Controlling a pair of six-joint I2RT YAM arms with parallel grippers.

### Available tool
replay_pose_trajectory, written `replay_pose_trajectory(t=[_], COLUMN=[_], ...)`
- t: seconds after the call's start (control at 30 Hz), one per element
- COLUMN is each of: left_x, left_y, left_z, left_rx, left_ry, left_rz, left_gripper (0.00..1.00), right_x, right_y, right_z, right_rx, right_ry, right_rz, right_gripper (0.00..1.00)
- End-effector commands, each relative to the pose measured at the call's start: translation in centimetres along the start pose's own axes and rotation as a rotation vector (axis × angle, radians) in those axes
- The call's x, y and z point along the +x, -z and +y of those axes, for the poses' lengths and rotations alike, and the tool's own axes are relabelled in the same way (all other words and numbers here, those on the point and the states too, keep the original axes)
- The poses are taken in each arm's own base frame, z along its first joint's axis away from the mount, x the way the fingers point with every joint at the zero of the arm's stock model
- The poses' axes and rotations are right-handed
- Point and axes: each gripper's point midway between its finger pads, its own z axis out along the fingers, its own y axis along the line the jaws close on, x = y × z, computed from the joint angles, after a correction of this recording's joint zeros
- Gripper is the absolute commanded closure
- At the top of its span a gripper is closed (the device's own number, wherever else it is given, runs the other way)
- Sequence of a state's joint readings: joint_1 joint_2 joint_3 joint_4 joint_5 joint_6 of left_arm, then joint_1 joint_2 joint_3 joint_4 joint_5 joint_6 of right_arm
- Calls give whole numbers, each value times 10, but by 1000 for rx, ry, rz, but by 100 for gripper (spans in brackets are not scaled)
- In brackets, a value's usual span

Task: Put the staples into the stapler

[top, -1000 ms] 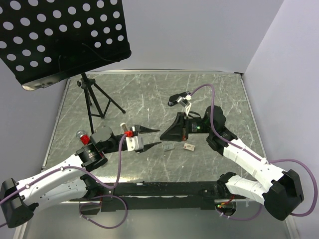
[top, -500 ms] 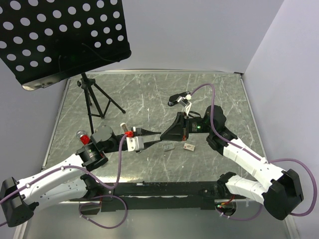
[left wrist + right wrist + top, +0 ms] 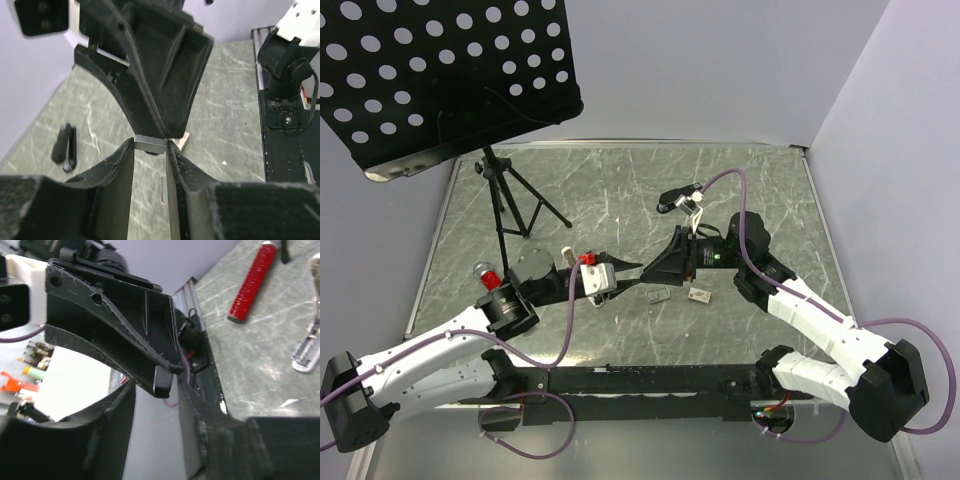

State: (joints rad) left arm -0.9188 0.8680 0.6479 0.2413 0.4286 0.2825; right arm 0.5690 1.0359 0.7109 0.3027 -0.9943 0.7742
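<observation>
A short grey strip of staples [image 3: 151, 143] is pinched between the tips of my left gripper [image 3: 151, 146], above the table. My right gripper [image 3: 159, 388] meets it tip to tip, jaws open wider than the strip [image 3: 162, 381], which sits near its right finger. From above, both grippers [image 3: 638, 267] [image 3: 653, 271] touch mid-table. Below them lie the pale staples box [image 3: 698, 295] and a see-through rectangle [image 3: 659, 295]. A red cylinder [image 3: 251, 282] [image 3: 488, 274] lies by the left arm, with a silver open part [image 3: 307, 342] beside it.
A small black stapler-like object [image 3: 672, 199] lies behind the right gripper, and shows at the left of the left wrist view [image 3: 65, 148]. A black tripod [image 3: 505, 205] carrying a perforated board [image 3: 440, 70] stands at the back left. White walls close the table.
My left gripper has moved right to the right gripper and shut on the staples strip. The right gripper's jaws have opened.
</observation>
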Motion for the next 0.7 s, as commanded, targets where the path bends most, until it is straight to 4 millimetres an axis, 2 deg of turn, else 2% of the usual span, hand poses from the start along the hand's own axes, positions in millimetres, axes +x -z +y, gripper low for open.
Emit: replay_pose_trajectory(t=[0.0, 0.07, 0.13, 0.17, 0.2, 0.23, 0.27, 0.3, 0.33, 0.5, 0.67], left_x=[-6, 5, 11, 17, 35, 37, 43, 62, 63, 102, 145], left_y=[3, 6, 8, 10, 12, 13, 14, 18, 18, 21, 22], left_z=[12, 11, 13, 16, 12, 14, 13, 11, 11, 3, -7], left_rx=[-74, -96, -117, -151, -156, -173, -190, -210, -226, -302, -360], left_ry=[76, 126, 163, 202, 245, 273, 332, 366, 416, 589, 692], left_rz=[22, 65, 105, 135, 207, 236, 266, 353, 370, 551, 700], left_gripper=[82, 82, 82, 82, 81, 81, 81, 81, 81, 86, 85], right_x=[-11, -16, -13, -20, -22, -13, -21, -19, -14, -13, -2], right_y=[6, 9, 14, 18, 22, 27, 35, 40, 47, 85, 105], right_z=[-5, -10, -22, -28, -34, -45, -54, -61, -70, -104, -118], right_rx=[57, 100, 171, 228, 270, 337, 418, 467, 527, 800, 917], right_ry=[48, 58, 33, 68, 75, 40, 84, 82, 64, 66, 52], right_rz=[-54, -84, -89, -125, -136, -116, -153, -154, -151, -220, -233], right_gripper=[46, 37, 33, 29, 27, 25, 24, 23, 22, 21, 21])
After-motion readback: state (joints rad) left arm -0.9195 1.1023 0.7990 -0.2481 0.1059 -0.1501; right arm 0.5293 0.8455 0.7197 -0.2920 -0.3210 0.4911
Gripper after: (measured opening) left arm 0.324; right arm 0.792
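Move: The left hand already holds the staple strip; the open white stapler it must go into lies about 13 cm ahead, 13 cm to its left and some 27 cm below. The clear tray is roughly 10 cm ahead and 5 cm to the right, and the small card box about 10 cm ahead and 14 cm right, both also on the table. From the right hand the stapler is around 13 cm ahead, 14 cm left and 27 cm below. Keeping the staple strip pinched, the left hand leaves the hand-over place and sinks about 12 cm, easing slightly forward towards the stapler, while its fingers swing from pointing level to the right to about 30 degrees downward and more forward. The right hand, already parted from the strip, opens its fingers wider and clears away to the right, forward and down by about 7 cm each way, its wrist turning clockwise and tipping the fingers down. ##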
